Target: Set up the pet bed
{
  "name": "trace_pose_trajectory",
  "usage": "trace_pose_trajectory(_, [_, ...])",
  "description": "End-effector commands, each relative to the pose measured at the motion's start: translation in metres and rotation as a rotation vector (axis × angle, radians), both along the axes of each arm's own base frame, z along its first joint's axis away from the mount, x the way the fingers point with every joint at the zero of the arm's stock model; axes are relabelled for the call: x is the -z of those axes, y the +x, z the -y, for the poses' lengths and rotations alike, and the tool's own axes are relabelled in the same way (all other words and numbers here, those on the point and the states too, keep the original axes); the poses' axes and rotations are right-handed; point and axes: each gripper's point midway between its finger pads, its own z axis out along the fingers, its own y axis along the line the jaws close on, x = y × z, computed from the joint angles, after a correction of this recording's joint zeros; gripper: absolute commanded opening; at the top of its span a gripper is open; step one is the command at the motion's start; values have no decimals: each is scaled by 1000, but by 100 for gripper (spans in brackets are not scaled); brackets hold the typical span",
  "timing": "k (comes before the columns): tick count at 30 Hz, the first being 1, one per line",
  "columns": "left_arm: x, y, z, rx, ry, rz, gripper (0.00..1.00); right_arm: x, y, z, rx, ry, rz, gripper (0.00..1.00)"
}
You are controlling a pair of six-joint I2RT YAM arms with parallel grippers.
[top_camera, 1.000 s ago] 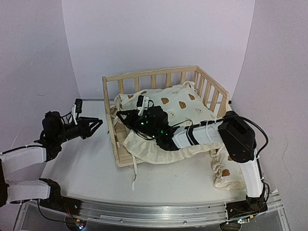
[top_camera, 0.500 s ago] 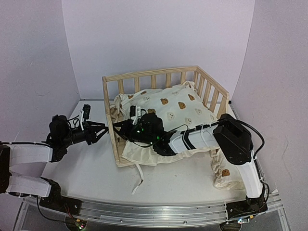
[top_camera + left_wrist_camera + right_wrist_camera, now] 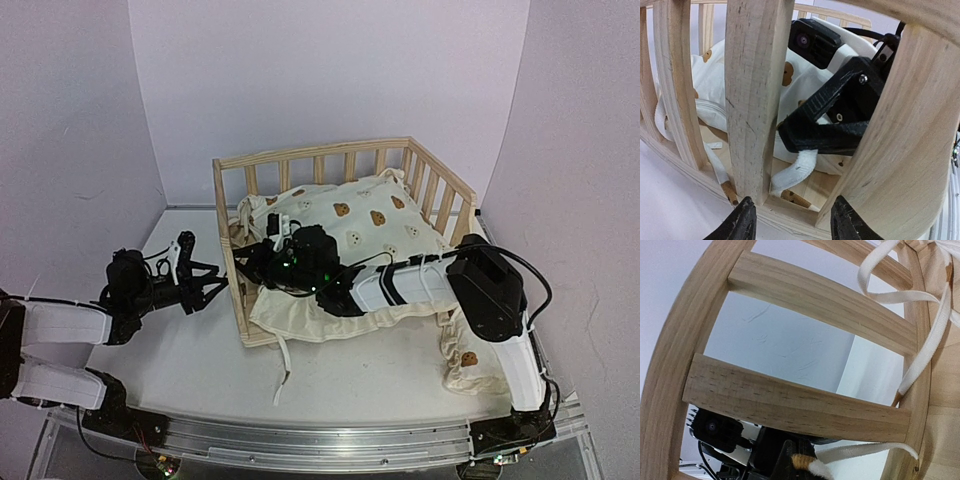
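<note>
The pet bed point(image 3: 318, 157) is a pine frame with slatted rails, standing mid-table with a cream bear-print cushion point(image 3: 375, 222) lying in it. My right gripper point(image 3: 250, 263) reaches across the cushion to the inside of the left rail and is shut on a white cushion tie point(image 3: 796, 172). In the right wrist view the tie's brown tip point(image 3: 812, 465) sits in the right gripper point(image 3: 801, 464), just behind a slat point(image 3: 800, 407). My left gripper point(image 3: 215, 287) is outside that rail, open. Its fingertips point(image 3: 742, 225) straddle the gap between two slats point(image 3: 757, 100), opposite the right gripper point(image 3: 827, 132).
A small matching pillow point(image 3: 466, 357) lies on the table at the bed's right, beside the right arm's base. Another loose tie point(image 3: 284, 362) hangs over the bed's front edge onto the white table point(image 3: 180, 360). Walls close in behind and on both sides.
My left gripper has come forward and down to the left rail and has opened wider. My right gripper has carried the tie leftward up to that rail.
</note>
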Motion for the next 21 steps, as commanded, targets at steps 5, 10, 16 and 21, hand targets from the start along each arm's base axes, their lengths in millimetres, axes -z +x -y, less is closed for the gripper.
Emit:
trace_pose_trajectory(5, [-23,19,10,-20,15,133,46,-40,-13,-5,-46,102,25,0])
trace_pose_trajectory(10, [-40,20,15,-13,-26,159,42,-38,-15,-7,-53,107,20,0])
trace_pose_trajectory(16, [-45,26,16,-29,-55,132,33,-36,-19,-10,-63,109,15,0])
trace_pose_trajectory(21, [-47,33,3,-131,-67,121,1,-33,-22,-3,-58,92,16,0])
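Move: The left hand, half open just outside the pet bed's side rail, goes for the white tie in the right gripper's fingertips, about 3 cm forward, 2 cm to its right and 1 cm above. The nearest slat is roughly 3 cm forward and 1 cm right; the front post sits some 5 cm back and 3 cm right. A second tie hangs about 5 cm forward, 3 cm right and 3 cm lower. For the right hand, that held tie is right between its fingers. Forward overall, by about 2.5 cm, the left hand works in towards the tie beside the slat: it first dips 1.5 cm, then rises about 2.5 cm while easing slightly right, and its last push forward comes with the fingers closing from half open to nearly shut, apparently pinching the tie next to the right fingertips. The right hand stays in place inside the bed, still gripping the tie. ##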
